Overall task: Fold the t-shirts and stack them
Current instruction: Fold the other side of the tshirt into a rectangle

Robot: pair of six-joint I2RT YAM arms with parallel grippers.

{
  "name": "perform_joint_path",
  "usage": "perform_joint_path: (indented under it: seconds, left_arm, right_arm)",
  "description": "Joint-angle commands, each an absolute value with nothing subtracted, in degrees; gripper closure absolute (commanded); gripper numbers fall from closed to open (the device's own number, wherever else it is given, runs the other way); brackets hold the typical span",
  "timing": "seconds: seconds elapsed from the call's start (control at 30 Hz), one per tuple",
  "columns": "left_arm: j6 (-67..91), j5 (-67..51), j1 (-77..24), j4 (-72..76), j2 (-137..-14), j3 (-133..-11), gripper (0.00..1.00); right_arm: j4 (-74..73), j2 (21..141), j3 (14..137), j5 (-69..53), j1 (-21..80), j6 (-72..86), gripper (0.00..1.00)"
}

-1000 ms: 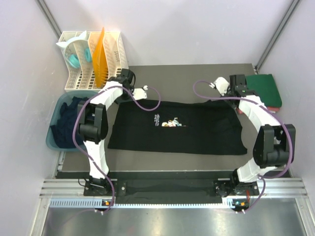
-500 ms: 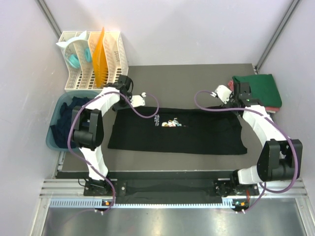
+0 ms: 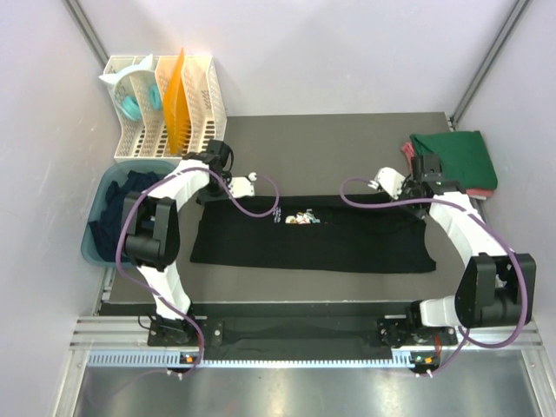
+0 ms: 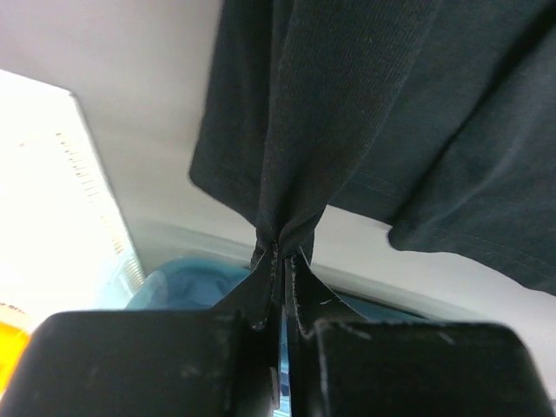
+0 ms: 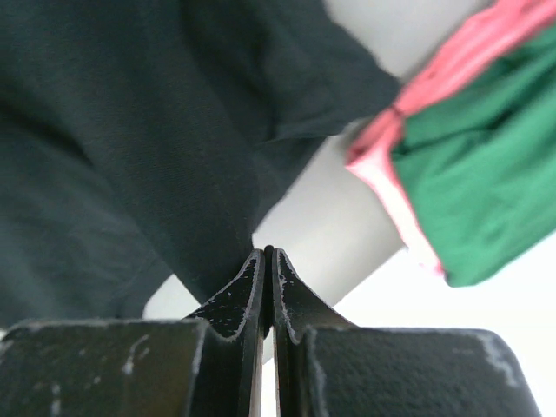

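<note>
A black t-shirt (image 3: pixel 330 243) with a small print (image 3: pixel 301 218) lies spread across the grey mat. Its far edge is lifted and carried toward the near side. My left gripper (image 3: pixel 208 193) is shut on the far left corner; in the left wrist view the fingertips (image 4: pixel 280 252) pinch a bunch of black cloth (image 4: pixel 347 113) that hangs from them. My right gripper (image 3: pixel 419 201) is shut on the far right corner, and black cloth (image 5: pixel 130 148) is nipped at its tips (image 5: pixel 268 254). A folded green t-shirt (image 3: pixel 456 158) lies on a pinkish-red one (image 3: pixel 407 151) at the back right.
A teal tub (image 3: pixel 94 248) holding dark shirts (image 3: pixel 122 208) stands at the left edge of the mat. Behind it is a white slotted rack (image 3: pixel 204 95) with an orange piece (image 3: pixel 176 109) and a white-and-teal item (image 3: pixel 132 91). Grey mat (image 3: pixel 330 143) lies bare behind the shirt.
Both grippers have moved toward the near side, drawing the black shirt's far edge with them. The spread shirt is now shorter front to back, and the print sits at its far edge.
</note>
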State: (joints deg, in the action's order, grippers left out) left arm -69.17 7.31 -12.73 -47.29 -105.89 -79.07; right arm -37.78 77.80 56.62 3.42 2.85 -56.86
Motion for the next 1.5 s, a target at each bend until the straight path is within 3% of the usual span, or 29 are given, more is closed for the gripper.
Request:
perform_joint_path:
  seconds: [0.0,1.2,1.27,1.3,1.33,1.4,1.47]
  left_arm:
    - [-70.66,7.65,-12.13,-50.27,-103.36,-77.17,1.00]
    - [-71.72,6.06,-13.01,-54.40,-102.04,-74.18,1.00]
    - [-71.81,6.59,-13.09,-55.37,-102.48,-74.18,0.90]
    - [-71.98,6.85,-13.01,-55.28,-102.74,-73.92,0.69]
    - [-72.16,7.29,-13.01,-55.11,-102.74,-73.74,0.66]
    - [-72.77,8.52,-13.01,-54.50,-103.01,-73.48,0.66]
    - [-72.95,9.22,-13.01,-54.32,-103.18,-73.74,0.62]
  right_arm:
    - [-42.27,75.94,55.02,0.26,3.25,-59.33,1.00]
    - [-51.41,76.20,52.65,-1.14,5.89,-69.34,1.00]
    - [-52.03,76.90,52.38,-1.23,6.33,-69.70,0.93]
    - [-53.16,77.60,52.38,-1.32,6.50,-69.70,0.87]
    - [-53.61,77.78,52.21,-1.41,6.76,-70.31,0.75]
    - [-54.57,77.70,51.24,-1.23,6.94,-71.19,0.68]
    - [-54.58,77.52,50.02,-0.36,7.29,-72.59,0.49]
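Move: Both hands still hold the T-shirt's upper flap by its ends. The left hand's laying spot on the shirt is about 4 cm back and 3 cm below it, with the bin some 22 cm to its left and 4 cm back. The right hand's spot is about 7 cm back, 2 cm left and 6 cm down; the green-and-red folded stack is roughly 14 cm ahead and 9 cm right of it, and the shirt's near right corner 17 cm back, 4 cm right. Both hands keep their pinch on the flap and draw it back towards the robot over the lying shirt, the right about 7 cm back and 4 to 5 cm down, drifting slightly left, while the left eases back about 4 cm and sinks only about 1 cm, with a pause midway. The right wrist turns about 15 degrees counter-clockwise and tips its fingers back towards the base, the left tips only slightly the same way, and near the end both grippers part to roughly a third open to let go of the cloth. ##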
